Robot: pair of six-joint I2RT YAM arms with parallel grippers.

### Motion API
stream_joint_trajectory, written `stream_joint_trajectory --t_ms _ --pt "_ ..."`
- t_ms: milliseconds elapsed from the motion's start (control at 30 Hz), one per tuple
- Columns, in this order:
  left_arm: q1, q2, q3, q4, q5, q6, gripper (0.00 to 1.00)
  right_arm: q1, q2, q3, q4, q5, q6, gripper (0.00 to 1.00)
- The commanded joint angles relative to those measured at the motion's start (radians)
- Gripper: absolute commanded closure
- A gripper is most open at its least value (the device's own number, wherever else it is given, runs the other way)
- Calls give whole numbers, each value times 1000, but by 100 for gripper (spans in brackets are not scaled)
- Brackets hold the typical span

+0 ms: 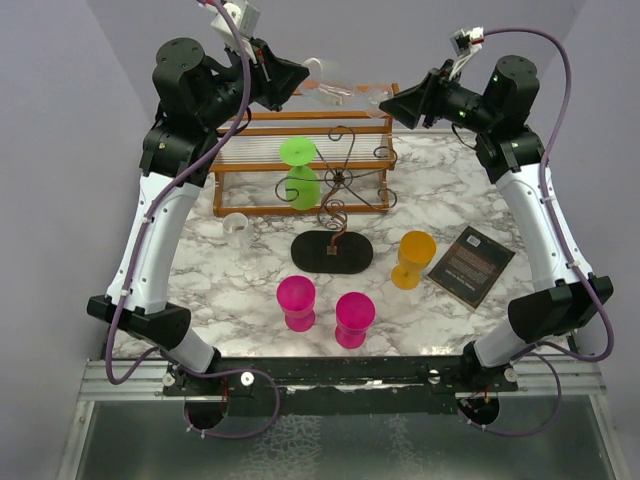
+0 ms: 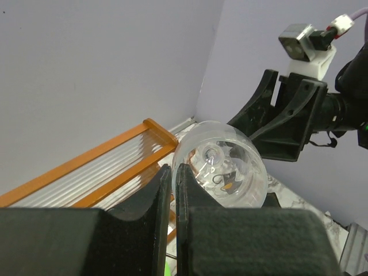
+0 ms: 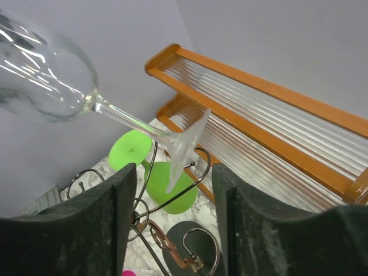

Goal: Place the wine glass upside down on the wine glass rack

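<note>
A clear wine glass (image 1: pixel 338 92) hangs on its side high above the back of the table, between my two grippers. My left gripper (image 2: pixel 172 169) is shut on the wall of its bowl (image 2: pixel 227 169) at the rim. In the right wrist view the bowl (image 3: pixel 49 75) is at upper left, and the stem runs down to the foot (image 3: pixel 187 144). My right gripper (image 3: pixel 174 172) is open, its fingers on either side of the foot and just short of it. Below stands the wine glass rack (image 1: pixel 340 185), a dark wire stand on an oval base (image 1: pixel 332 252). A green glass (image 1: pixel 300 178) hangs on it upside down.
An orange-brown slatted wooden shelf (image 1: pixel 300 130) stands behind the rack. Two pink glasses (image 1: pixel 296 302) (image 1: pixel 354 318) and an orange glass (image 1: pixel 412 258) stand in front of it. A small clear glass (image 1: pixel 237 228) sits at the left and a dark book (image 1: pixel 472 264) at the right.
</note>
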Motion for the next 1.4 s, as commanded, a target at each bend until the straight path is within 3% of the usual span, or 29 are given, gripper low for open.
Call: stream_joint_trajectory --t_ms 0,200,567,733,900,1267,1367 --pt "-1 -28 14 115 33 -44 100 3 -35 -46 52 46 56 50" --pt "-4 -31 -2 130 51 -57 100 3 -40 -88 105 -21 124 68" --pt "-7 -34 -9 138 56 -66 100 3 -32 -85 149 -52 171 79" --pt "-8 -40 -30 147 70 -77 100 3 -29 -79 145 -36 166 98" --pt "-8 -63 -78 157 75 -78 100 -1 -43 -66 98 31 89 99" --pt "-4 -124 -114 81 9 -18 34 -68 -119 -77 -9 200 -87 99" --pt "-4 -142 -119 41 -43 41 25 -73 -144 -61 -47 285 -180 99"
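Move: The clear wine glass, its rim still pinched by the left hand, has its middle roughly 7 cm to the right hand's left, 2 cm ahead and 4 cm above; from the left hand it lies about 6 cm right, level fore and aft, 3 cm lower. From the right hand, the wine glass rack's hub is some 13 cm back, 10 cm left, 20 cm below; the green glass hanging there, 8 cm back, 16 cm left, 20 cm below. Right fingers pinch the clear wine glass's foot, then draw it about 5 cm right as left lets go. ##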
